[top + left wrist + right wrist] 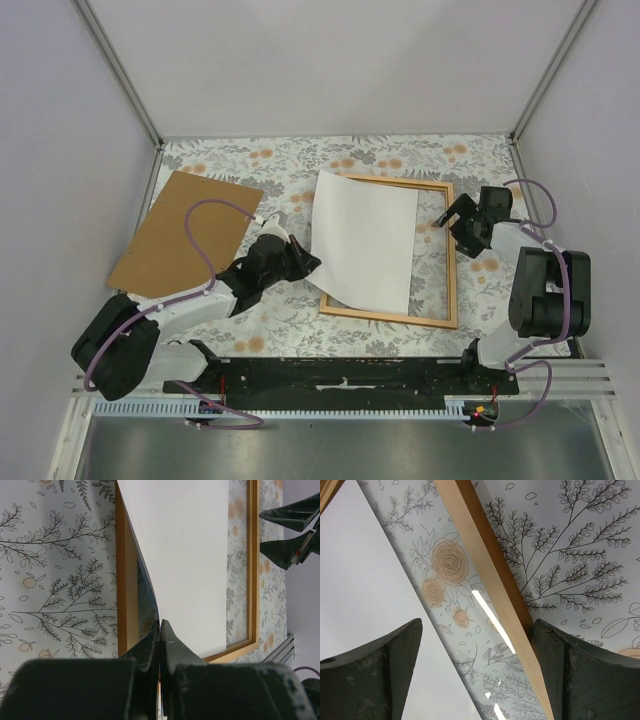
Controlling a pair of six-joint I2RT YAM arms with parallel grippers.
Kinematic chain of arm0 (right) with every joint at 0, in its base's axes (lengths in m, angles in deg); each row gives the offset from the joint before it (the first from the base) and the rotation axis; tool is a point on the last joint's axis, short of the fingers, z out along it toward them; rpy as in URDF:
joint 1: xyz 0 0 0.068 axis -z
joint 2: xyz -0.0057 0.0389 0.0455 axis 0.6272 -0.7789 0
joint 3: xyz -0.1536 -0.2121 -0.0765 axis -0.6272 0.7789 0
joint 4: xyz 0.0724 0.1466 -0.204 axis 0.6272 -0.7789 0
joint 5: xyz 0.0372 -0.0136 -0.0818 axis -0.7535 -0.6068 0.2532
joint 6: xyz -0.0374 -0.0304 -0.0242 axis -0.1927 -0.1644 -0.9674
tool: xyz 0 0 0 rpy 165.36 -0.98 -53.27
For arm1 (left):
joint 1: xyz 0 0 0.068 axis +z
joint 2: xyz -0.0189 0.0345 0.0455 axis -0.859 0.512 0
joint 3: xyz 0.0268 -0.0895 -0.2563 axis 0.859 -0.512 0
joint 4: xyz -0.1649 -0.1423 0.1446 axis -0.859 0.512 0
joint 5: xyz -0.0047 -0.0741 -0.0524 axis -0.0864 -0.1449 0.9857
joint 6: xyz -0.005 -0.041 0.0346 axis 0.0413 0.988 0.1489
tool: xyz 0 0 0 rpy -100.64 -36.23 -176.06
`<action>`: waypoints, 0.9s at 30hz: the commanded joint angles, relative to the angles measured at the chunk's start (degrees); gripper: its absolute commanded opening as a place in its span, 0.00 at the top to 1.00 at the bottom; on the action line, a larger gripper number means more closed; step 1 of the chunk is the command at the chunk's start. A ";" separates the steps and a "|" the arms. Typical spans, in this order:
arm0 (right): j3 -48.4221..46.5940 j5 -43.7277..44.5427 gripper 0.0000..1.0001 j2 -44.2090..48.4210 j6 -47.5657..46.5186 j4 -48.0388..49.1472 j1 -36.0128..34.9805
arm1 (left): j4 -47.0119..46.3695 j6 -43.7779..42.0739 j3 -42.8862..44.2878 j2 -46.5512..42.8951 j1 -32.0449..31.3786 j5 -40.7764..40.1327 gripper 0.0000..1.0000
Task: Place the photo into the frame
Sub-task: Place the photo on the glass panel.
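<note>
The photo [365,240] lies white back up, partly over the frame [452,262], with its left edge curling up off the left rail. My left gripper [308,264] is shut on the photo's near-left edge. The left wrist view shows the fingertips [161,630] pinching the sheet [185,555] above the frame's rail [254,555]. My right gripper [462,214] stands open over the frame's right rail near its far corner. In the right wrist view that rail [490,590] runs between the wide-apart jaws [477,670], close to the right finger [580,670]. The photo's edge [360,605] shows at the left.
A plain brown backing board [185,235] lies at the back left on the flowered tablecloth [270,320]. White walls close in the table on three sides. The right gripper [292,530] also shows in the left wrist view beyond the frame.
</note>
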 commanded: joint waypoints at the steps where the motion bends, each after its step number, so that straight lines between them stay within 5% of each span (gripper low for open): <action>1: -1.81 -1.38 0.02 -1.06 1.13 1.45 -1.18 | -4.45 1.15 0.63 1.92 -1.34 -2.02 0.98; 9: -2.16 -1.29 0.02 -0.71 0.78 1.01 -1.36 | -6.04 3.53 2.21 5.62 -4.77 -5.27 0.93; 13: -2.69 -1.38 0.02 -1.06 0.52 0.74 -1.36 | -3.59 1.95 2.83 5.28 -5.30 -5.35 0.54; 17: -3.39 -1.64 0.02 -1.50 0.43 0.66 -1.36 | 5.71 -2.26 3.88 0.89 -5.04 -8.86 0.34; 22: -4.09 -2.00 0.02 -2.03 0.08 0.65 -1.36 | 18.46 -8.76 8.09 -1.24 -1.80 -12.65 0.29; 27: -4.71 -2.43 0.02 -3.08 -0.01 0.57 -1.44 | 24.44 -14.92 17.38 8.14 5.23 -8.88 0.30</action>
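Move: The left fingers already pinch the photo's near-left part, some 7 cm above the table. The middle of the glass panel to be covered lies about 18 cm to this hand's right and 4 cm ahead, with the frame's left bar passing underneath, about 1 cm right; the cardboard is some 32 cm left and 7 ahead. From the right hand, the right bar's middle lies 1 cm right and 4 back, the panel's middle about 16 left and 3 back. The left fingers, still pinching the photo, draw it right and down over the frame, about 2 cm each way and slightly back, then open and let go; the hand swings left and forward some 5 cm, rising a little and rolling its left side up about 15 degrees. Meanwhile the right hand's outer finger stays against the outside of the right bar, pushes it left about 1 cm, then the open hand creeps forward along it. ##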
